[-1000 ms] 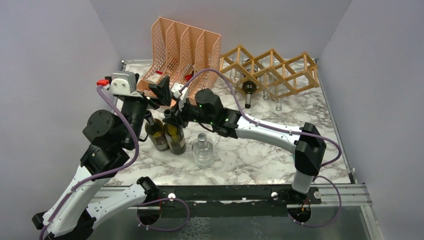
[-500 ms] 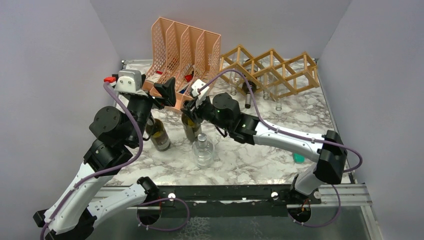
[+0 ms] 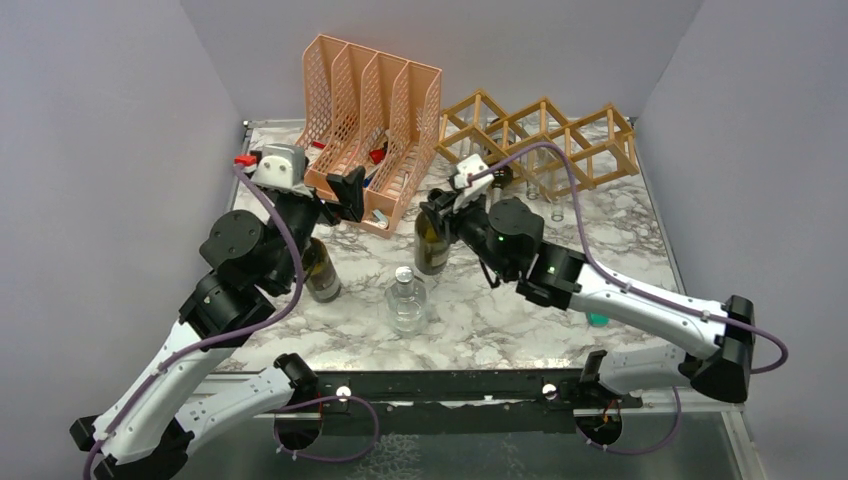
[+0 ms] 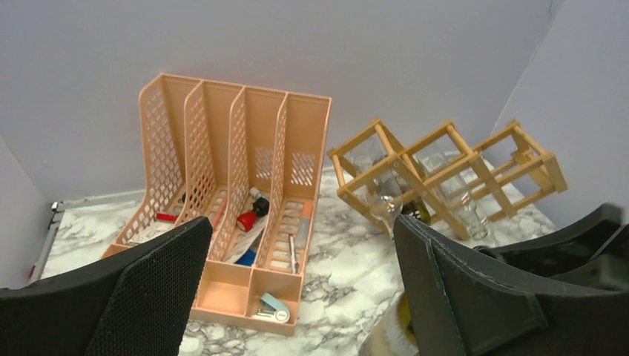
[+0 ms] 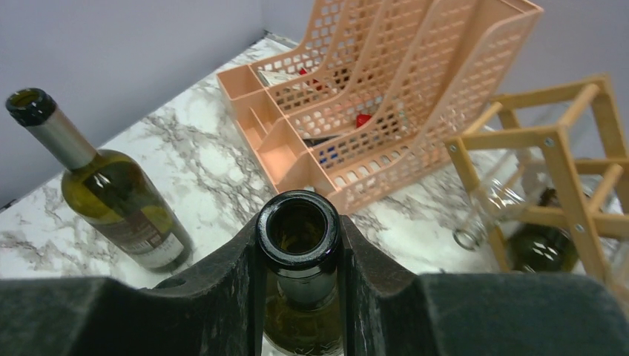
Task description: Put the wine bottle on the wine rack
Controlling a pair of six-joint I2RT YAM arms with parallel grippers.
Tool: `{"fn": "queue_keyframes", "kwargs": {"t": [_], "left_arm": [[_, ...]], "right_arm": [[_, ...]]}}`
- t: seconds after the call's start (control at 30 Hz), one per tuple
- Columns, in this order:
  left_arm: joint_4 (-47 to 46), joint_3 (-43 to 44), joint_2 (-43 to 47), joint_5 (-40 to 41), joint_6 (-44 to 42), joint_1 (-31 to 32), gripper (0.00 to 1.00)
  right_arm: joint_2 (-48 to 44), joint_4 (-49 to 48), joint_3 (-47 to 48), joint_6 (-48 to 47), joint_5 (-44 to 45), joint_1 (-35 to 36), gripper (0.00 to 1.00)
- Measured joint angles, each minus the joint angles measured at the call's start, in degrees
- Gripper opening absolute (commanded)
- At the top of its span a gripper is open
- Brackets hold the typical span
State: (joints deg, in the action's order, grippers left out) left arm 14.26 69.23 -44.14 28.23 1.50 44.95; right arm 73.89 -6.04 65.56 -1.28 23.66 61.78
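Note:
My right gripper (image 3: 432, 210) is shut on the neck of a dark green wine bottle (image 3: 432, 245), which stays upright in front of the peach organiser's right end. In the right wrist view the open bottle mouth (image 5: 298, 226) sits squeezed between my fingers (image 5: 222, 297). The light wooden wine rack (image 3: 545, 135) stands behind and to the right, apart from the bottle; it shows again as the rack (image 5: 564, 141). My left gripper (image 3: 345, 190) hangs open and empty above a second wine bottle (image 3: 320, 272).
A peach mesh file organiser (image 3: 370, 95) holding small items stands at the back left. A clear glass bottle (image 3: 407, 300) stands at the front centre. A dark bottle (image 3: 497, 180) and clear bottles (image 3: 555, 205) lie in the rack. A small teal object (image 3: 597, 318) lies by the right arm.
My right arm has carried the wine bottle to the right, away from the second bottle and toward the rack. The left gripper has drifted slightly right, still open.

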Motion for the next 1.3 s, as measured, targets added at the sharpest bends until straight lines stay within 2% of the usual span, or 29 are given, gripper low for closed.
{"fn": "queue_keyframes", "kwargs": {"t": [0.2,0.37,0.6,0.8,1.03,1.17,1.3], "left_arm": [[-0.1,-4.9,-0.8,-4.2,1.3,0.0,0.99],[-2.7,-9.9,-3.5,-13.9,1.3,-0.1,0.98],[-12.2,-18.4,-10.7,-31.4,3.5,-0.1,0.99],[-22.2,-20.5,-16.1,-41.9,6.0,0.2,0.99],[-29.4,-20.4,-22.3,-46.8,3.6,5.3,0.99],[-30.3,-19.5,-27.0,-47.1,1.9,8.9,0.99],[-30.6,-17.6,-30.6,-46.8,1.7,9.5,0.99]], "right_arm": [[-10.1,6.5,-6.3,2.4,6.1,0.0,0.04],[-17.6,15.8,-8.9,5.5,11.3,0.0,0.04],[-25.3,23.2,-9.2,9.9,19.2,0.0,0.02],[-26.8,26.0,-8.8,11.3,21.8,0.0,0.02],[-29.2,26.8,-6.6,11.8,20.4,0.0,0.01],[-31.1,26.6,-5.2,11.8,17.3,0.0,0.01],[-32.5,25.8,-4.9,11.3,13.6,0.0,0.01]]}}
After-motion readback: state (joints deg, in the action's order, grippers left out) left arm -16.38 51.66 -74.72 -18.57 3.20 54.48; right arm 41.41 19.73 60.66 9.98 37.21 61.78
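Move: The right hand already grips one wine bottle by its neck, held upright just clear of the table; the wine rack it is meant for is centred about 28 cm ahead, 26 cm right and 22 cm lower. From the open left hand that bottle's middle lies some 3 cm ahead, 13 cm right and 25 cm below. From the left hand, the other bottle stands level, 12 cm left and 31 cm down; the glass flask is 5 cm back, 7 cm right, 37 cm down. Keeping its grip on the neck, the right hand carries the bottle about 17 cm to the right while turning some 20 degrees clockwise, then draws back a little and lifts it about 5 cm, rolling so that its base swings out to the left towards the other hand. The left hand meanwhile sweeps right and down, some 26 and 20 cm, turning about 55 degrees clockwise until its wide-open fingers face the lower half of the bottle from the left; they do not close, and a touch cannot be made out. ##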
